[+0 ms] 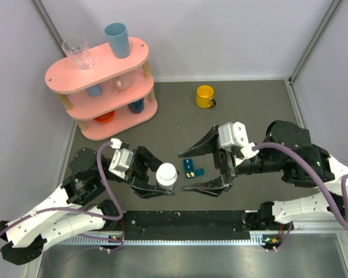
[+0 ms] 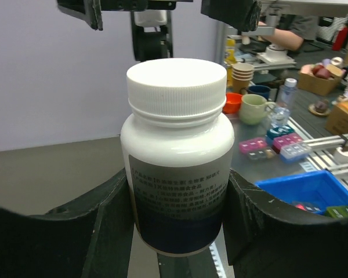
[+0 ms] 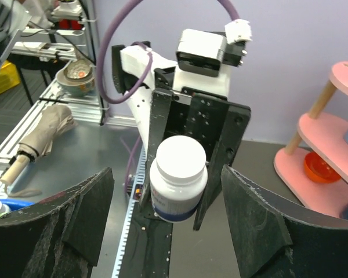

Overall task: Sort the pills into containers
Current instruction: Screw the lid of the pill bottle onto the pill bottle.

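Note:
My left gripper [image 1: 164, 178] is shut on a white capped bottle [image 1: 167, 172] and holds it upright high above the mat. In the left wrist view the bottle [image 2: 177, 145] fills the space between the two black fingers [image 2: 104, 220]. My right gripper [image 1: 182, 171] stands open just right of the bottle and faces it. From the right wrist, the bottle [image 3: 178, 176] shows beyond the wide-apart fingers [image 3: 252, 220], untouched by them. The containers, a small dark-teal pill box [image 1: 191, 167], lie on the mat under the right gripper's fingers. I see no pills clearly.
A pink three-tier shelf [image 1: 98, 75] with cups and a clear glass stands at the back left. A yellow mug [image 1: 205, 96] sits at the back centre. A black strip [image 1: 185, 223] runs along the near edge between the arm bases. Grey walls enclose the mat.

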Motion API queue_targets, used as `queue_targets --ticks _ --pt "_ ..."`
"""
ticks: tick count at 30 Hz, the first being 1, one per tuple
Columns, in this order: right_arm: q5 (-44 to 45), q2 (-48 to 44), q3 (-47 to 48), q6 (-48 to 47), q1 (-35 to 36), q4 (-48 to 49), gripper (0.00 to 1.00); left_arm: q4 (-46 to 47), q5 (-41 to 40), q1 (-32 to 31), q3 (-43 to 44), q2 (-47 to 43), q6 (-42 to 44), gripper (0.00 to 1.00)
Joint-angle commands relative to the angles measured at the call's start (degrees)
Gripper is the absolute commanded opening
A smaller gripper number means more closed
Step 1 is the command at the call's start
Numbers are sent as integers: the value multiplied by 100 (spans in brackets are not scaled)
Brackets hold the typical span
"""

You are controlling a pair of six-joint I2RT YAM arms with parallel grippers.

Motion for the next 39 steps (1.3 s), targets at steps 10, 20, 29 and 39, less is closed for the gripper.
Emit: queue_targets --ticks 10,20,29,39 --pt "-862 309 -230 -64 27 1019 61 849 1052 -4 206 166 -357 0" --pt "-1029 476 -239 86 35 1283 62 902 1087 -4 162 148 -383 0" --pt "-1099 573 -213 130 35 1362 59 929 1079 -4 109 113 -383 0" --pt "-1082 626 -248 165 27 1371 50 946 1061 -4 109 95 -348 0"
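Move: Some 6 cm to the right hand's left, level fore and aft and perhaps 2 cm lower, is the lid, already sitting on the pill bottle that the left hand grips. From the left hand the same lid stands about 5 cm above its fingers, with no real sideways offset. Far below, on the table, the blue pill case lies roughly 22 cm ahead of the right hand, 2 cm to its left and 48 cm down. Sliding left about 5 cm and back about 2, quick at first and then easing, the right hand brings its open fingers around the lid, turning some 10 degrees counter-clockwise and closing by about a third without clamping. The left hand keeps its grip on the bottle, draws back nearly 3 cm while turning some 10 degrees clockwise, then holds still. ##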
